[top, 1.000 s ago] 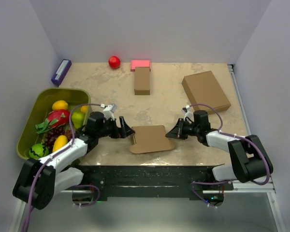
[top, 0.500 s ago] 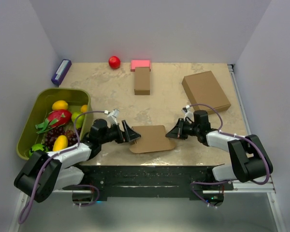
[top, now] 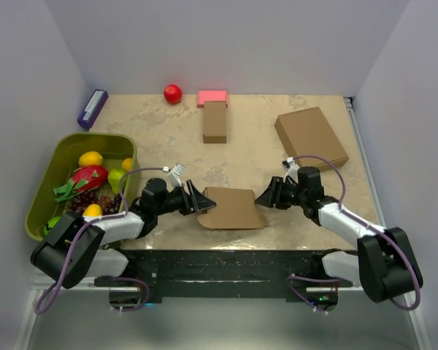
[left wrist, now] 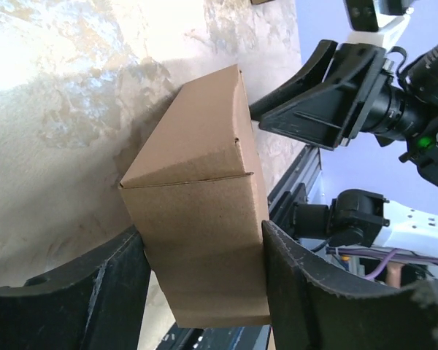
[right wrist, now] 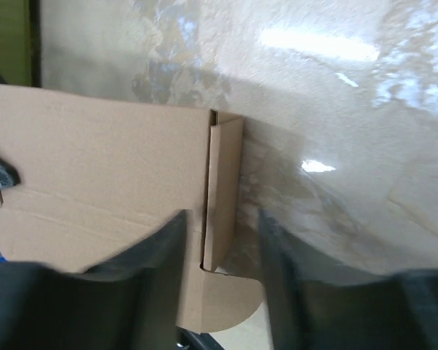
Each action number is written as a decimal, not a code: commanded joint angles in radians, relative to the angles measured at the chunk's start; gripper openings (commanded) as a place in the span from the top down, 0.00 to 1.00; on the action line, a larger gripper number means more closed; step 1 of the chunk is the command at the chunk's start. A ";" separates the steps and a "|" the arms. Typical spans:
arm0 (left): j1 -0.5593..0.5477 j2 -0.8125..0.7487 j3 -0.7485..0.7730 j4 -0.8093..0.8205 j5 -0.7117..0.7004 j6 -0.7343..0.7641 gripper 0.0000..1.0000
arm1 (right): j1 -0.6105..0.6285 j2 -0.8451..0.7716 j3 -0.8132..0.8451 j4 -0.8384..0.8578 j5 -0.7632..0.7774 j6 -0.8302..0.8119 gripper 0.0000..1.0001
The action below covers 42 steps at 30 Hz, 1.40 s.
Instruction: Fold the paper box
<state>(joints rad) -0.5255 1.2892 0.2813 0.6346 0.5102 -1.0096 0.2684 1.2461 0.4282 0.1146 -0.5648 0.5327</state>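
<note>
The paper box [top: 233, 208] lies low and partly folded near the table's front edge, between both arms. My left gripper [top: 198, 200] is at its left end. In the left wrist view the box [left wrist: 197, 146] sits between my fingers [left wrist: 95, 292], which press on both of its sides, so the left gripper [left wrist: 201, 233] is shut on it. My right gripper [top: 266, 197] is at the box's right end. In the right wrist view the right gripper [right wrist: 223, 219] is open, its blurred fingers straddling a narrow raised side flap [right wrist: 223, 182], with a rounded tab below.
A green bin [top: 95, 136] of fruit stands at the left. Farther back are a narrow brown box [top: 214, 121], a larger brown box [top: 311, 137], a pink block [top: 212, 95], a red ball [top: 173, 92] and a purple item [top: 93, 108].
My left gripper slid right onto the box's left end and closed on it. My right gripper went from shut to open, letting go of the right edge.
</note>
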 commanded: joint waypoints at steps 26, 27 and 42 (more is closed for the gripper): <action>0.097 0.078 -0.034 0.174 0.320 -0.461 0.72 | 1.078 -0.326 0.294 -0.262 1.152 -0.396 0.01; 0.101 0.078 -0.043 0.186 0.324 -0.474 0.72 | 1.132 -0.301 0.300 -0.262 1.184 -0.419 0.01; 0.170 0.021 -0.088 0.171 0.406 -0.509 0.72 | 1.310 0.062 0.345 -0.247 1.490 -0.511 0.01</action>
<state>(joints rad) -0.3756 1.3384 0.2119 0.7712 0.8860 -1.4837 1.5688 1.2728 0.7330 -0.1421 0.7895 0.0322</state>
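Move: The right hand stands just off the box's right end; the front flap along the near edge lies about 8 cm back and 9 cm to its left, some 4 cm lower. The box's middle is roughly 3 cm back and 9 cm left of that hand, and the flat carton about 20 cm ahead and 15 cm right. The left hand already grips the box's left end: the flap lies some 6 cm back and 8 cm right of it, the box's middle about 8 cm straight right. In an arch, the right hand rises about 16 cm from the box's right end, swings left and back, and sinks again towards the front flap, opening fully and rolling some 75 degrees counter-clockwise as seen along its fingers; contact with the flap can't be made out. The left hand keeps its grip, lifting slightly, easing back about 3 cm and tilting the box. ##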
